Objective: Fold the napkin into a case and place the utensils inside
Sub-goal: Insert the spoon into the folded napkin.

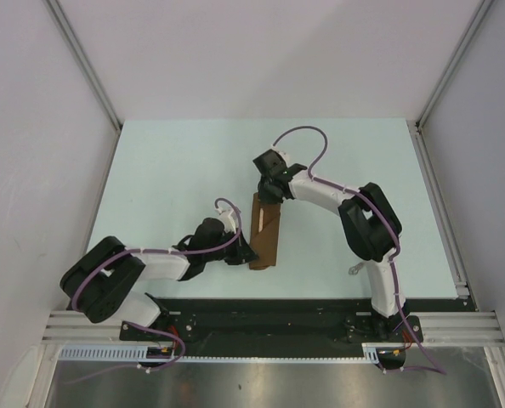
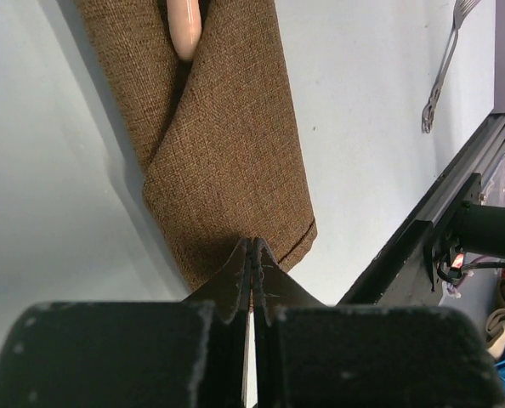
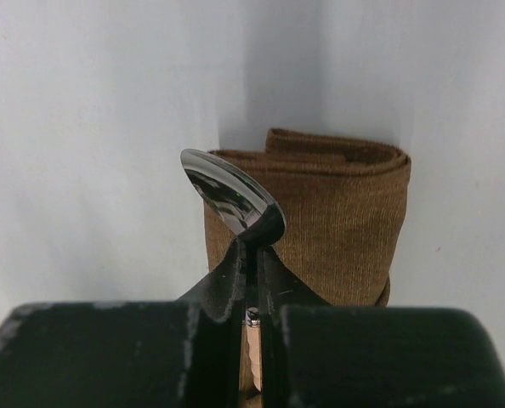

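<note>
The dark-brown napkin (image 1: 268,242) lies folded into a narrow case mid-table; it also shows in the left wrist view (image 2: 227,153) and the right wrist view (image 3: 346,229). My right gripper (image 1: 272,197) (image 3: 254,246) is shut on the spoon's neck at the case's far end. The spoon's silver bowl (image 3: 231,200) sticks up past the fingertips, and its pale tan handle (image 1: 261,218) (image 2: 184,30) lies in the case's fold. My left gripper (image 1: 246,253) (image 2: 254,242) is shut, its tips at the case's near end. The fork (image 1: 354,270) (image 2: 444,64) lies on the table to the right, apart from the case.
The black mounting rail (image 1: 278,310) (image 2: 422,246) runs along the table's near edge, close in front of the fork. Grey walls enclose the pale table (image 1: 176,170) on three sides. The right arm's elbow (image 1: 370,221) hangs over the table right of the case.
</note>
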Action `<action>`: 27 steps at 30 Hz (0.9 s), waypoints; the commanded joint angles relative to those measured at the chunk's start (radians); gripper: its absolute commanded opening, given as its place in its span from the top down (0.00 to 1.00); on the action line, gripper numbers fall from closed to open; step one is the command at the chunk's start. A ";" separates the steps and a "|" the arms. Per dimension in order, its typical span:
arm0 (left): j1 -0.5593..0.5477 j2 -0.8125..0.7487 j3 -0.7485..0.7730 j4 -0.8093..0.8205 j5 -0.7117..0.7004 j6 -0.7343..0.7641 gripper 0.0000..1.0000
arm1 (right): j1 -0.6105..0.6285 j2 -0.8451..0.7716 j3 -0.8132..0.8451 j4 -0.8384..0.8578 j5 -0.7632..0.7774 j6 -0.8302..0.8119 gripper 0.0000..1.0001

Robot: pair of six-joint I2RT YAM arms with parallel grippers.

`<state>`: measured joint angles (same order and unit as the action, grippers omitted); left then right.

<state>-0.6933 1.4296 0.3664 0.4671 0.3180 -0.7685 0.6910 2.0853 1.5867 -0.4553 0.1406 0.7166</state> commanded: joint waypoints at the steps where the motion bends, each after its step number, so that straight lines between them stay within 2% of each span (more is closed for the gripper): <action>1: 0.002 0.014 -0.020 0.074 0.004 -0.014 1.00 | 0.027 -0.011 0.039 -0.075 0.002 0.052 1.00; 13: 0.003 0.026 -0.029 0.103 0.004 -0.022 1.00 | 0.076 -0.037 -0.010 -0.128 0.005 0.116 1.00; 27: 0.002 0.029 -0.029 0.110 0.007 -0.022 1.00 | 0.119 -0.077 -0.126 -0.103 0.001 0.175 1.00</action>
<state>-0.6933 1.4548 0.3454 0.5385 0.3183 -0.7856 0.7918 2.0590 1.4918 -0.5442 0.1413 0.8574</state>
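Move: Back towards the base from the right hand, which grips the spoon by its neck, lies the folded napkin, its middle some 10 cm back, 1 cm to the left and about 5 cm lower. The spoon handle's end, already in the fold, is about 9 cm back, 3 cm left and 4 cm below. The fork lies some 16 cm back and 30 cm to the right. From the shut left fingers, the napkin's middle is about 7 cm ahead, 3 cm right and 2 cm below. Drawing back towards its base by about 7 cm and sinking some 3 cm, the right hand keeps its pinch on the spoon's neck and feeds the handle along the napkin's fold towards the near end, its fingers tipping about 10 degrees steeper. The left hand stays with shut fingertips resting on the napkin's near part. ##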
